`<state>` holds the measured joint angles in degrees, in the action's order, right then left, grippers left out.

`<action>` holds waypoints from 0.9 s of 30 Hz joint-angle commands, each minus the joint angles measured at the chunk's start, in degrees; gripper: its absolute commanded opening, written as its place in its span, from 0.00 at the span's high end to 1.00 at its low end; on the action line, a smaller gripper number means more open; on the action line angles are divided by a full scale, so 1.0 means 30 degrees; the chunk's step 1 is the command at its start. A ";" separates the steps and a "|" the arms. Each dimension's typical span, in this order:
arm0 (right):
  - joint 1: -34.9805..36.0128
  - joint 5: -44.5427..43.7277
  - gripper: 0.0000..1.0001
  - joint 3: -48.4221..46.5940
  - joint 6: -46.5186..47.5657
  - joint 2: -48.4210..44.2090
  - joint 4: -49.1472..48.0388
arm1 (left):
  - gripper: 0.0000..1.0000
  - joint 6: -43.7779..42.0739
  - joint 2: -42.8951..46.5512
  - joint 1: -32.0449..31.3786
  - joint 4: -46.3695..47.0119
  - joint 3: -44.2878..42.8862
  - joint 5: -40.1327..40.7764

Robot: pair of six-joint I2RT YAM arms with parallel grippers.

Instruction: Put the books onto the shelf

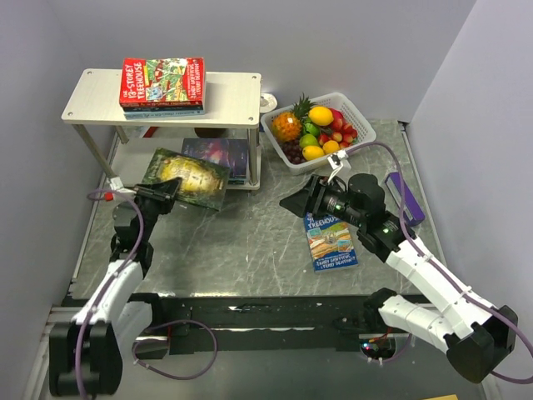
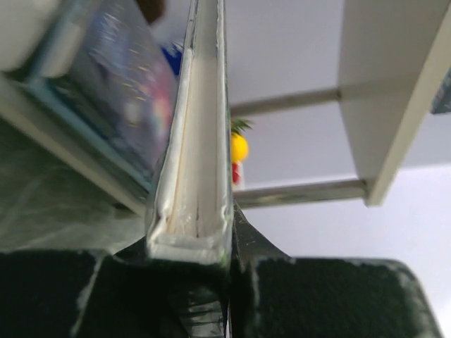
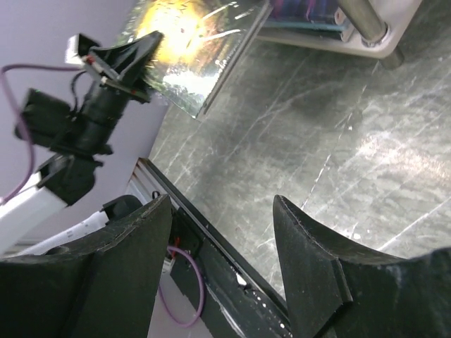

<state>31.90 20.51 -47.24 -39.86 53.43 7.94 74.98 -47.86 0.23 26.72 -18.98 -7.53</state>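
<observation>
My left gripper [image 1: 166,190] is shut on the near edge of a green-gold book [image 1: 187,177] and holds it tilted in front of the shelf's [image 1: 233,96] lower tier. The left wrist view shows this book's page edge [image 2: 197,141] clamped between the jaws of the left gripper [image 2: 211,246]. A red "Treehouse" book [image 1: 162,83] tops a stack on the upper board. A dark purple galaxy book [image 1: 218,154] lies on the lower board. A pale blue book [image 1: 331,242] lies flat on the table, just by my right gripper [image 1: 304,200]. The right gripper [image 3: 222,211] is open and holds nothing.
A white basket [image 1: 360,117] of fruit stands right of the shelf. A small purple box [image 1: 405,196] lies by the right arm. Thin shelf legs [image 1: 258,158] stand near the held book. A black rail [image 1: 250,304] runs along the table's near edge.
</observation>
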 commanded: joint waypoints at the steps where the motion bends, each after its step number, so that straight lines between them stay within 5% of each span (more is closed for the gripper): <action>1: -0.0203 -0.0129 0.34 0.0220 0.0423 -0.0175 -0.1300 | 0.99 0.2779 -0.2671 0.0422 1.1125 -0.0439 -0.4812; 15: -0.0379 0.0252 0.35 0.0367 0.0102 0.0967 -0.1740 | 0.99 0.2751 -0.9150 0.0393 1.6401 -0.1669 -0.1097; 27: -0.0555 0.0253 0.35 0.0543 -0.0074 0.1351 -0.1770 | 0.99 0.2429 -1.4132 0.0363 1.6318 -0.5270 0.0254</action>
<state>30.83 21.50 -45.50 -40.01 57.82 5.15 81.73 -87.44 1.30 66.28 -29.28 -8.62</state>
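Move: The left hand holds the green-and-gold book by its left side, just outside the shelf's lower opening; the dark stack of books on the lower board lies about 15 cm ahead, 9 cm to the right and some 9 cm below. The red stack is 19 cm straight ahead and about 12 cm above, on the upper board; the right front post stands 10 cm ahead and 21 cm right. From the right hand, the dark stack is roughly 25 cm ahead, 23 cm left and 14 cm lower. Keeping its pinch on the left side of the green-and-gold book, the left hand carries the book some 10 cm forward into the gap between the boards and over the dark stack, at first veering a couple of centimetres right and lifting slightly, then easing back left into a straight push inward as the fingers tip up about 10 degrees. The right hand, empty and still open, only sinks 2 to 3 cm over the bare table, well clear of the shelf. ##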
